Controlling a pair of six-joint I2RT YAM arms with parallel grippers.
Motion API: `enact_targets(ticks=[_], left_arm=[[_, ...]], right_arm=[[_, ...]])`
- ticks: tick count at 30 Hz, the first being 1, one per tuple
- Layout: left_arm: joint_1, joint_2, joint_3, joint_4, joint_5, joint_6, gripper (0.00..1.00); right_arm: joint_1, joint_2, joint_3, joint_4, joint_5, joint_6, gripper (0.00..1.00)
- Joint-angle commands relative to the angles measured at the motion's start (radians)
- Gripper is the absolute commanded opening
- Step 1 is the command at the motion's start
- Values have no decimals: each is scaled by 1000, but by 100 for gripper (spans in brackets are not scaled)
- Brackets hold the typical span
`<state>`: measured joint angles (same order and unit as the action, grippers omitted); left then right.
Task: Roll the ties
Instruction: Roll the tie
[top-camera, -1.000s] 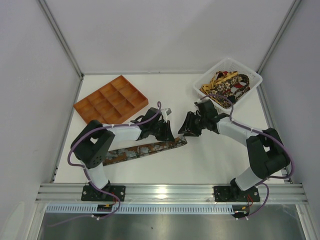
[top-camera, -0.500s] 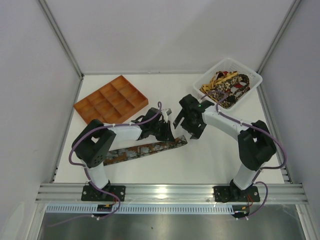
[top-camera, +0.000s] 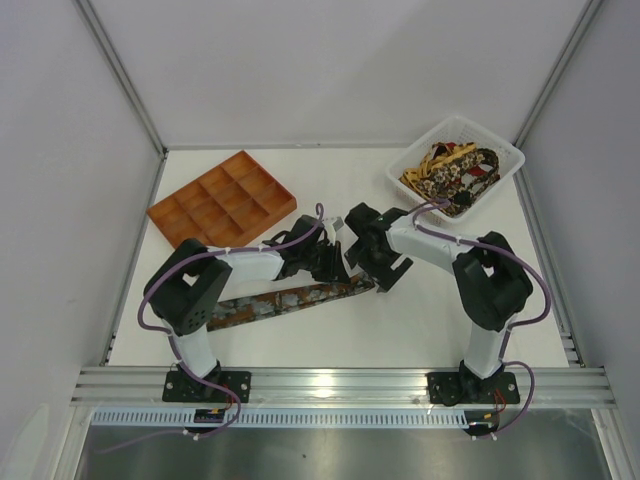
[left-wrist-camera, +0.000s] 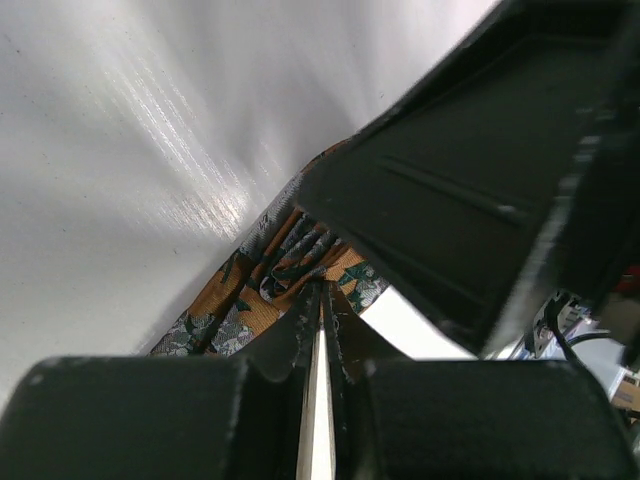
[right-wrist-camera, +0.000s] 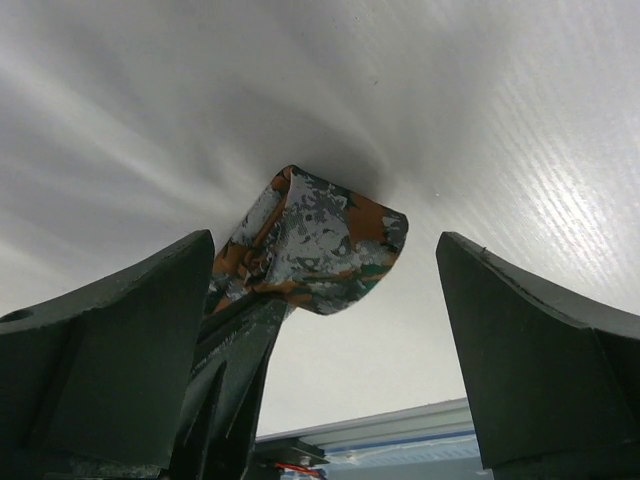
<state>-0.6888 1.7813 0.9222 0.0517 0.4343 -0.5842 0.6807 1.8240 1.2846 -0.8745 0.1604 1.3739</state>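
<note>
One tie (top-camera: 285, 299), patterned in rust-orange, grey and dark green, lies flat across the table's front middle. Its right end (right-wrist-camera: 322, 238) is folded over and lifted. My left gripper (top-camera: 331, 264) is shut on that folded end, the fabric pinched between its fingertips (left-wrist-camera: 311, 296). My right gripper (top-camera: 372, 262) stands open right beside it, its two fingers (right-wrist-camera: 120, 340) spread on either side of the fold without touching it. More ties (top-camera: 452, 172) lie heaped in the white basket.
The white basket (top-camera: 505, 152) stands at the back right. An orange compartment tray (top-camera: 222, 199) sits at the back left. Both arms meet close together at the table's middle; the right gripper's black body (left-wrist-camera: 470, 190) fills the upper right of the left wrist view.
The right gripper has opened wide and turned, staying right beside the left gripper and the tie's lifted end. The left arm has stayed put.
</note>
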Motion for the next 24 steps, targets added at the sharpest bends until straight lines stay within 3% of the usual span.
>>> enact_targets(ticks=[1,16,19,23,24], left_arm=[[-2,12,24,31,21,4,10],[-3,4,18,33,24,7,11],[-3,9,18,31,21,9,11],[-3,7,24,30,23,9,11],[-3,9,24,30,20,11,11]], right_arm=[[10,34,5,23,33,79,98],[57,84,4,29,70,171,79],[59,84,-14,48,57,183,67],[60,84,-37,63,41,194,62],[60,81,-42,71,38,195,54]])
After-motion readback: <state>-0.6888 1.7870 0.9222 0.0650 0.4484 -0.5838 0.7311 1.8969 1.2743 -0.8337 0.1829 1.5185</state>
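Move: The rolled end of the tie is about 1 cm to the left of the right gripper and 3 cm below it, just short of level with it in the forward direction. The left fingertips are some 6 cm to the right gripper's left. The unrolled length runs away leftwards, its middle about 25 cm left and 6 cm nearer the base. From the left gripper, the rolled end is about 5 cm to its right, slightly lower. Lower the right gripper about 2.5 cm over the rolled end, easing some 1.5 cm to the left as it sinks, so that its wide-open fingers straddle the roll. Then, nearly still, draw the fingers in to a bit over half open, until they close in on the roll's two sides. Keep the left gripper's almost shut fingers where they are, still in contact with the tie beside the roll. ##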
